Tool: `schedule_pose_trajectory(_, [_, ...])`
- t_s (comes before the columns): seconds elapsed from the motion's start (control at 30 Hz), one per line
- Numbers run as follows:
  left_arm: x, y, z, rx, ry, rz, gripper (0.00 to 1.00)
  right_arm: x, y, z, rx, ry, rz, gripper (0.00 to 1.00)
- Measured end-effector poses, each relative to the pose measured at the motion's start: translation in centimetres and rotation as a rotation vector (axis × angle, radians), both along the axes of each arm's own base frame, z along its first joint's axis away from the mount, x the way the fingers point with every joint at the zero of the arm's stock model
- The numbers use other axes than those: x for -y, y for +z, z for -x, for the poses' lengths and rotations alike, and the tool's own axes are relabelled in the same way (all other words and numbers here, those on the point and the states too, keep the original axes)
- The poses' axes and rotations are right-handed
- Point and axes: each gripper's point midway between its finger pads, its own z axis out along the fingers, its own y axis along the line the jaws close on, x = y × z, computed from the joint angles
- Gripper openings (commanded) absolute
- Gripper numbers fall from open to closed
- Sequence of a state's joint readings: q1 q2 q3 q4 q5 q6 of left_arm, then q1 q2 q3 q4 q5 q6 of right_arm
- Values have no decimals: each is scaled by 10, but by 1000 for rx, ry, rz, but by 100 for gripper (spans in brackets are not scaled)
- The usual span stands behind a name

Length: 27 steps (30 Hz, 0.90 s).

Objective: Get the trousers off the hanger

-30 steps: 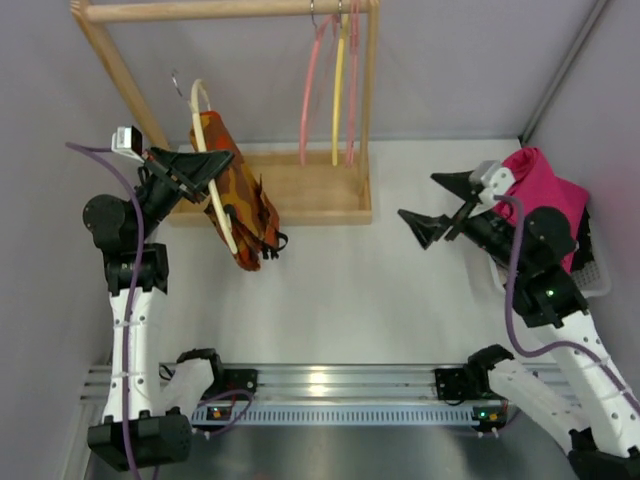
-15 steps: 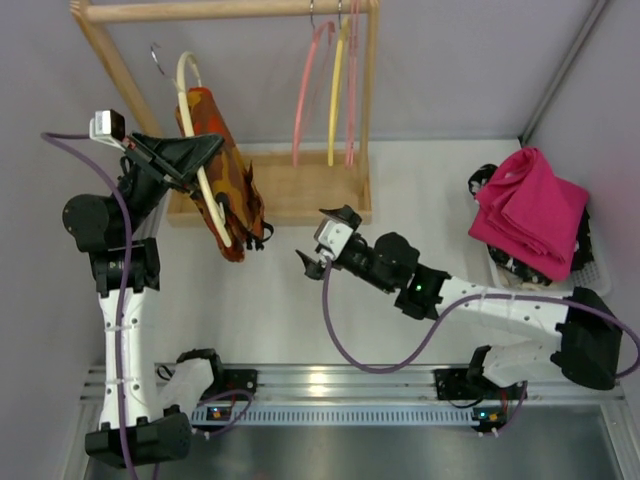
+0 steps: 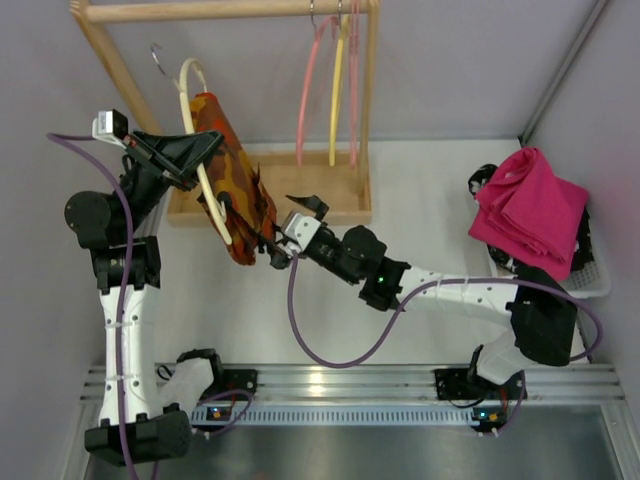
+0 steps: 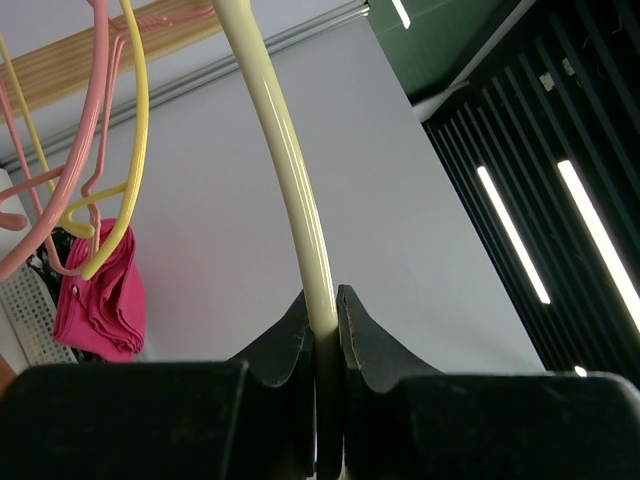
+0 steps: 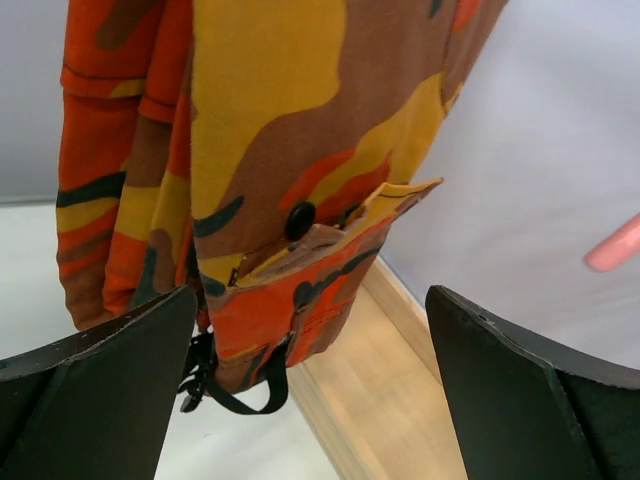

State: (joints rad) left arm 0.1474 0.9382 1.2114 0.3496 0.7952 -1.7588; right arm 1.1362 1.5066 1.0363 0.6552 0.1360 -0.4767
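Note:
The orange camouflage trousers [image 3: 238, 185] hang over the cream hanger [image 3: 187, 92], held in the air in front of the wooden rack. My left gripper [image 3: 205, 152] is shut on the hanger's arm; the left wrist view shows the cream rod [image 4: 290, 170] pinched between the pads of that gripper [image 4: 322, 312]. My right gripper [image 3: 281, 229] is open beside the trousers' lower end. In the right wrist view the trousers [image 5: 280, 130] hang just ahead of this gripper [image 5: 310, 300], their lower corner near the left finger [image 5: 100, 390], apart from both.
A wooden rack [image 3: 230, 10] with a plank base [image 3: 320, 195] stands at the back, holding pink and yellow hangers [image 3: 335, 90]. A folded magenta cloth [image 3: 530, 210] lies on a white basket [image 3: 597, 282] at the right. A black strap [image 5: 225, 385] dangles under the trousers.
My right arm has swung from the basket on the right across the table to the trousers' lower end, still open. My left arm shifted the hanger slightly up and left.

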Motion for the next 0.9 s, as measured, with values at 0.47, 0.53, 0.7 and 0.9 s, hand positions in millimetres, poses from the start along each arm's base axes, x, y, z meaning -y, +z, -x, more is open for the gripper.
schedule_pose_trajectory(0.47, [-1, -2, -2, -10, 1, 7, 0, -37, -40, -10, 3, 15, 86, 100])
schedule_pose_trajectory(0.53, [-1, -3, -3, -15, 1, 8, 0, -43, -35, -12, 6, 15, 74, 99])
schedule_pose_trajectory(0.7, [-1, -3, -3, -17, -1, 10, 0, -53, -23, -16, 11, 18, 46, 100])
schedule_pose_trajectory(0.9, [-1, -3, -3, -18, -1, 11, 0, -63, -18, -19, 16, 20, 35, 99])
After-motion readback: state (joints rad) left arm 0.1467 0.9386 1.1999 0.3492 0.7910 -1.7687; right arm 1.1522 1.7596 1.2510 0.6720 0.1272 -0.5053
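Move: The trousers hang below the cream hanger, their middle some 8 cm to the right hand's left, 4 cm farther out and about 6 cm higher; the lower end faces its open jaws. The hanger's middle lies about 12 cm left of the right hand, level fore and aft, roughly 20 cm up. From the left hand, the trousers are about 2 cm ahead, 4 cm right and 15 cm below. With jaws still wide open, the right hand comes against the lower part of the trousers and nudges the cloth left, travelling about 6 cm left and slightly forward. It first dips some 4 cm, then climbs back over half of that while still closing in. The left hand stays put, keeping its pinch on the cream hanger. ##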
